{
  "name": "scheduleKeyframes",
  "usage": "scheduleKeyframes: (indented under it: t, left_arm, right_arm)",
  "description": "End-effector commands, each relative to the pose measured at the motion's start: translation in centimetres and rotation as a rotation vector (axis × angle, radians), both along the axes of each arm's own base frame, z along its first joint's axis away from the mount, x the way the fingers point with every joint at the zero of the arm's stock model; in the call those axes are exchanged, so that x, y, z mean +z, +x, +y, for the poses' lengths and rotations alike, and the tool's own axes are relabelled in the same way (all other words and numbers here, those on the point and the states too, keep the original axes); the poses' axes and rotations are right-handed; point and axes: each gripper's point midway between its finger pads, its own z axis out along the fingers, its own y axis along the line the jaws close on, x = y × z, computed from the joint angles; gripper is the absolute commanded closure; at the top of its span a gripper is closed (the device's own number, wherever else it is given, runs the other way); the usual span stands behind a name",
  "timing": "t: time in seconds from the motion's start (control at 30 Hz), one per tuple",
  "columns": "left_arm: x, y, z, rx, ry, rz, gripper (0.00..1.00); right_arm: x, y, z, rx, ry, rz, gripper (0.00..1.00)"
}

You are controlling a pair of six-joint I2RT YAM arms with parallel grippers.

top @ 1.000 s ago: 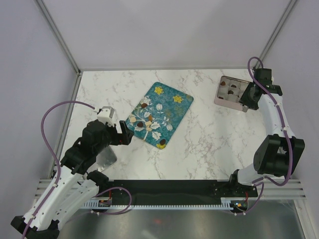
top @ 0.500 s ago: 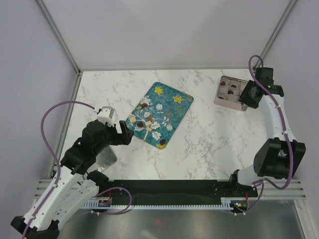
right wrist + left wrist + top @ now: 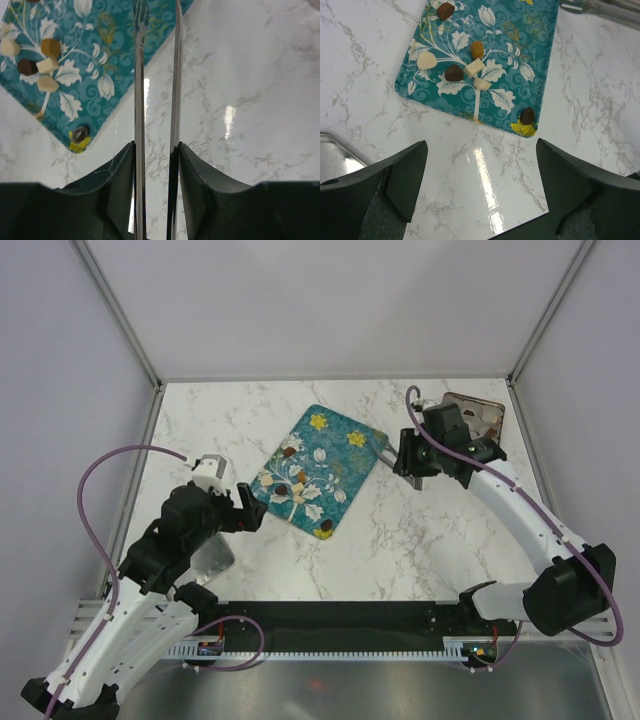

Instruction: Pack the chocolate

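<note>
The chocolate (image 3: 454,73) lies as several small dark and tan pieces on the teal flowered tray (image 3: 345,455), with one dark piece (image 3: 80,134) at the tray's near corner. My right gripper (image 3: 415,462) (image 3: 156,147) is shut on metal tongs (image 3: 139,75), and it hovers just right of the tray. The tongs' tips reach over the tray's right edge and hold nothing. My left gripper (image 3: 248,508) (image 3: 481,145) stands open and empty over bare marble by the tray's near-left edge.
A metal tin (image 3: 478,412) with compartments sits at the back right, partly hidden behind my right arm. A silver lid (image 3: 212,555) lies by my left arm. Frame posts and walls close in the marble table (image 3: 420,530).
My right arm has swung from over the tin leftward and nearer, bringing the tongs to the tray's right edge. The left arm has not moved.
</note>
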Motion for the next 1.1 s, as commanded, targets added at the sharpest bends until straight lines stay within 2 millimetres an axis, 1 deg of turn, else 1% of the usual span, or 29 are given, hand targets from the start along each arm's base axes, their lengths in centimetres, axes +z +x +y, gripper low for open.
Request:
scheduleKeyframes:
  t: [0.0,0.03,0.07,0.1,0.13,0.17,0.2,0.23,0.3,0.33,0.37,0.4,0.47,0.5,0.53,0.57,0.6,0.63,0.67,0.7,0.73,0.77,0.8,0.93,1.07]
  left_arm:
    - [1.6,0.6,0.3,0.006,0.005,-0.075,0.03]
    - [1.7,0.6,0.3,0.007,0.004,-0.080,0.03]
    - [1.6,0.6,0.3,0.008,0.004,-0.077,0.03]
    - [1.8,0.7,0.3,0.008,0.001,-0.082,0.03]
    - [1.6,0.6,0.3,0.009,0.006,-0.076,0.03]
    - [1.7,0.6,0.3,0.008,0.004,-0.077,0.03]
    - [1.7,0.6,0.3,0.008,0.002,-0.078,0.03]
    - [1.7,0.6,0.3,0.010,0.001,-0.079,0.03]
    - [1.7,0.6,0.4,0.015,0.002,-0.081,0.03]
    - [1.6,0.6,0.4,0.016,-0.001,-0.080,0.03]
    - [1.7,0.6,0.4,0.017,0.000,-0.082,0.03]
    - [1.6,0.6,0.5,0.018,0.002,-0.080,0.03]
    - [1.6,0.6,0.5,0.018,0.003,-0.078,0.03]
    - [1.6,0.6,0.5,0.018,0.002,-0.080,0.03]
    - [1.6,0.6,0.5,0.019,0.003,-0.080,0.03]
    - [1.8,0.6,0.5,0.021,0.001,-0.086,0.03]
    - [1.8,0.6,0.6,0.022,0.000,-0.087,0.03]
    - [1.8,0.5,0.6,0.023,-0.002,-0.088,0.03]
    - [1.8,0.6,0.6,0.026,-0.001,-0.089,0.03]
    - [1.8,0.5,0.7,0.026,-0.001,-0.089,0.03]
    - [1.8,0.5,0.7,0.026,0.000,-0.087,0.03]
    - [1.8,0.5,0.7,0.026,-0.001,-0.089,0.03]
    - [1.8,0.5,0.7,0.026,-0.001,-0.089,0.03]
    - [1.8,0.5,0.7,0.027,0.000,-0.089,0.03]
    - [1.8,0.6,0.6,0.025,0.001,-0.088,0.03]
  right_arm:
    - [1.7,-1.5,4.6,0.103,0.114,-0.088,0.54]
    - [0.8,-2.0,5.4,0.112,0.122,-0.080,0.54]
    - [0.6,-2.3,6.1,0.115,0.133,-0.085,0.54]
    - [0.9,-2.5,7.7,0.127,0.155,-0.111,0.54]
    - [0.4,-2.7,8.3,0.120,0.156,-0.107,0.54]
    - [0.7,-2.4,9.0,0.112,0.171,-0.132,0.54]
    - [0.7,-3.0,10.3,0.116,0.200,-0.122,0.54]
    - [0.5,-3.0,11.0,0.115,0.211,-0.113,0.54]
    - [0.7,-2.9,12.6,0.108,0.244,-0.123,0.54]
    - [0.3,-2.7,13.2,0.089,0.265,-0.104,0.54]
    - [0.6,-2.8,14.4,0.098,0.292,-0.112,0.54]
    - [0.9,-2.6,15.0,0.098,0.306,-0.117,0.54]
    - [0.1,-2.5,16.3,0.088,0.306,-0.094,0.54]
    - [0.4,-2.2,16.8,0.088,0.310,-0.097,0.54]
    - [-0.5,-2.1,17.4,0.087,0.307,-0.071,0.54]
    - [-0.8,-2.1,17.9,0.089,0.307,-0.061,0.54]
    - [-0.7,-2.3,18.8,0.103,0.313,-0.056,0.54]
    - [-1.7,-2.3,19.3,0.111,0.300,-0.034,0.54]
    - [-1.9,-2.7,20.1,0.126,0.295,-0.027,0.54]
    - [-1.9,-2.7,20.5,0.129,0.297,-0.025,0.54]
    - [-2.8,-2.7,20.7,0.125,0.280,-0.013,0.54]
    - [-3.1,-2.8,20.9,0.121,0.279,-0.006,0.54]
    - [-3.7,-2.9,21.0,0.120,0.267,0.006,0.54]
    - [-5.3,-3.2,20.7,0.107,0.241,0.042,0.55]
    - [-5.8,-3.6,20.1,0.095,0.211,0.061,0.58]
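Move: The striped brown chocolate to be gripped next lies about 26 cm to the left of the right hand, 3 cm ahead and some 18 cm below it. Hard by it, a cream block sits about 3 cm nearer the base and 1 cm farther left, and a dark chocolate some 2 cm nearer and 5 cm farther left. From the left hand, the striped chocolate is roughly 14 cm ahead, 15 cm to the right and 19 cm down. Keep the metal tongs in the right gripper and swing them left, away from the box, by about 20 cm and back 5 cm to over the flowered tray, the pull back coming early. Lower the hand some 7 cm, mostly in the second half, raising its left side about 10 degrees, so that the tong tips come down about the striped chocolate; don't squeeze them shut yet. ##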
